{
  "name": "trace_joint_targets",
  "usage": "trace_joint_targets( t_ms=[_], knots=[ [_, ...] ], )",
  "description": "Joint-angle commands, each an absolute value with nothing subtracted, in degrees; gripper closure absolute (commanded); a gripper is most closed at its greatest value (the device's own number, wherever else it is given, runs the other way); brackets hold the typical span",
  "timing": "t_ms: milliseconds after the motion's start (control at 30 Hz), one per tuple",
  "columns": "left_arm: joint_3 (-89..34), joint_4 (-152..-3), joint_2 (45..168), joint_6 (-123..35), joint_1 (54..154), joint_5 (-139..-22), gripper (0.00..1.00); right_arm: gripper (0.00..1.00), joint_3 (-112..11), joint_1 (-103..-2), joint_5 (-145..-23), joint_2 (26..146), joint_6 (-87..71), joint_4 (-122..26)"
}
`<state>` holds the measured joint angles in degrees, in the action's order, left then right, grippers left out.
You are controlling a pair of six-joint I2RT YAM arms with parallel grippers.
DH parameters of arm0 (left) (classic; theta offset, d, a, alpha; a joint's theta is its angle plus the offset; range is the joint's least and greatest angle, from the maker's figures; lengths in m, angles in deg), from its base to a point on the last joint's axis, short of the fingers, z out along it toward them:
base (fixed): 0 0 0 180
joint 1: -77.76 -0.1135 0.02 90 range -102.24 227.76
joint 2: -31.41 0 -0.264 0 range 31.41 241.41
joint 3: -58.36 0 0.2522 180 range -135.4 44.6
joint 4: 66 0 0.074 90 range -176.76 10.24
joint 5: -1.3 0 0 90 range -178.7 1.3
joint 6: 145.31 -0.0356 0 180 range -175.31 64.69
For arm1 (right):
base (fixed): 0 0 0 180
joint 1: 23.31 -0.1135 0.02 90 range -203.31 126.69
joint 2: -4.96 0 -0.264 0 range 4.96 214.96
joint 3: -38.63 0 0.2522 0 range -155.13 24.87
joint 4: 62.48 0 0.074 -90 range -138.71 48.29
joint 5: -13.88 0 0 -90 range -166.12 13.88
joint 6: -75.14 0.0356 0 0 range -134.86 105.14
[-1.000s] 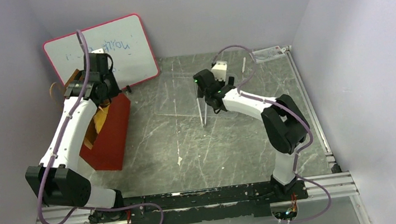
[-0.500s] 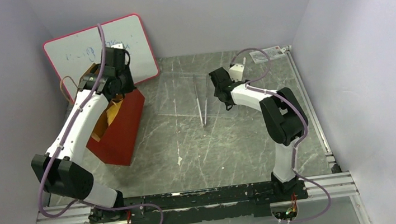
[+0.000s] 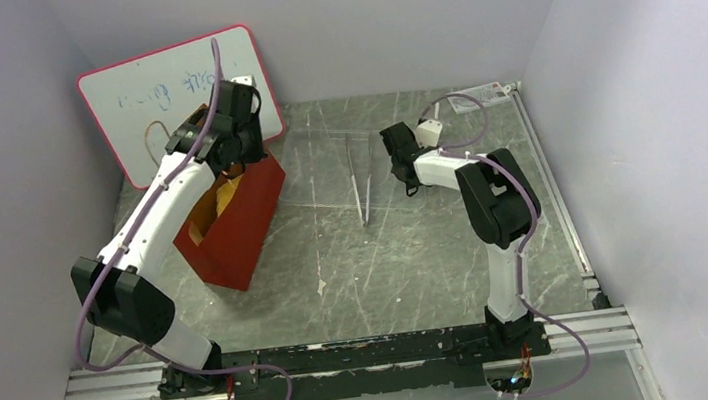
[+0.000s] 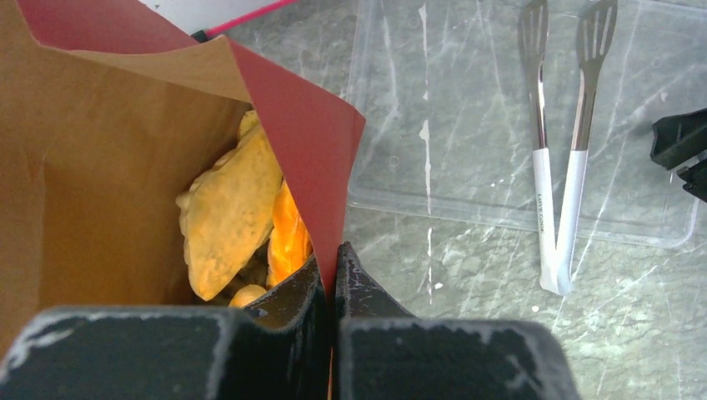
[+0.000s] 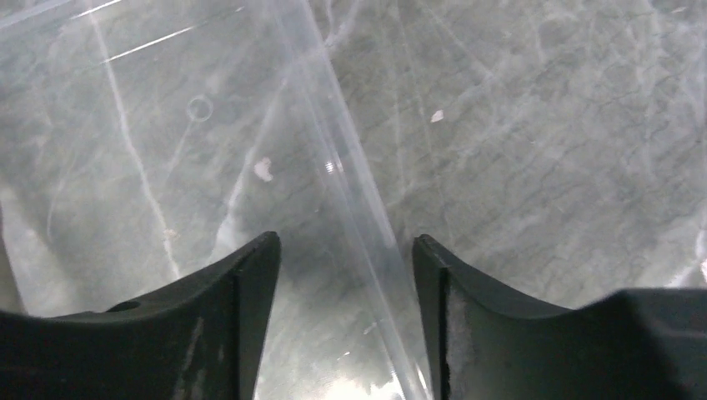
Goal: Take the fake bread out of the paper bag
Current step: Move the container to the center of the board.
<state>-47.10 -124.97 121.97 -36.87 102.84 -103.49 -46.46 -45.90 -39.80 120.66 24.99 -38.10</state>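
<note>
The paper bag [image 3: 238, 228] is red outside and brown inside, and stands open at the left of the table. My left gripper [image 4: 335, 258] is shut on the bag's red right wall [image 4: 300, 142], one finger inside and one outside. Inside the bag lies the fake bread [image 4: 229, 208]: a golden loaf, an orange loaf [image 4: 289, 233] beside it, and a small piece below. My right gripper [image 5: 343, 250] hovers low at the middle back, open. The rim of a clear tray [image 5: 350, 183] runs between its fingers, close to the right one.
Metal tongs [image 3: 360, 184] with white handles lie on the clear tray [image 4: 467, 108], between the bag and the right gripper [image 3: 405, 169]. A pink-framed whiteboard [image 3: 176, 89] leans on the back wall behind the bag. A metal rail [image 3: 555, 187] borders the table's right side.
The left arm has dragged the bag right and toward the back, gripping its wall throughout. The right gripper moved right.
</note>
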Motion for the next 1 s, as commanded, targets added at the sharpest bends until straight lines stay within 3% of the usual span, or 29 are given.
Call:
trace_joint_targets(
  t_ms=[0,167,333,967],
  knots=[
    [-49.9,-122.0,123.3,-38.4,104.0,-104.1,0.93,0.44,-45.5,-44.3,-42.2,123.4,28.3,-33.9],
    [-51.0,-122.8,123.8,-39.0,104.6,-105.9,0.93,0.59,-43.7,-43.4,-42.6,121.8,31.4,-31.9],
    [-49.7,-123.0,122.4,-38.9,104.7,-107.5,0.93,0.62,-41.4,-41.5,-41.6,118.7,33.2,-30.4],
    [-44.5,-121.1,119.7,-39.2,105.3,-110.2,0.93,0.62,-41.6,-30.9,-38.6,116.5,29.9,-28.8]
  ],
)
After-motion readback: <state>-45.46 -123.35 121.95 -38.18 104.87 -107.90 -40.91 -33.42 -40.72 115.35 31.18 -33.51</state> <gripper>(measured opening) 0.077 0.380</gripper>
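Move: The right hand is down at the container's right rim, which runs between its half-open fingers; the container's middle lies about 16 cm to its left, some 2 cm back and about level in height. The tongs in the container are roughly 13 cm left and 2 cm back; the paper bag's middle is about 38 cm left, 10 cm back and 13 cm higher. From the left hand, the container's middle is about 13 cm right, 4 cm ahead and 23 cm below. The right hand closes its fingers onto the container's right rim while easing only a little to the right, then, staying low, drags the container along the table, about 10 cm to the right in all and 2 to 3 cm back, its wrist turning some 15 degrees clockwise. The left hand stays about where it is, its shut fingers still pinching the bag's upper side wall. ##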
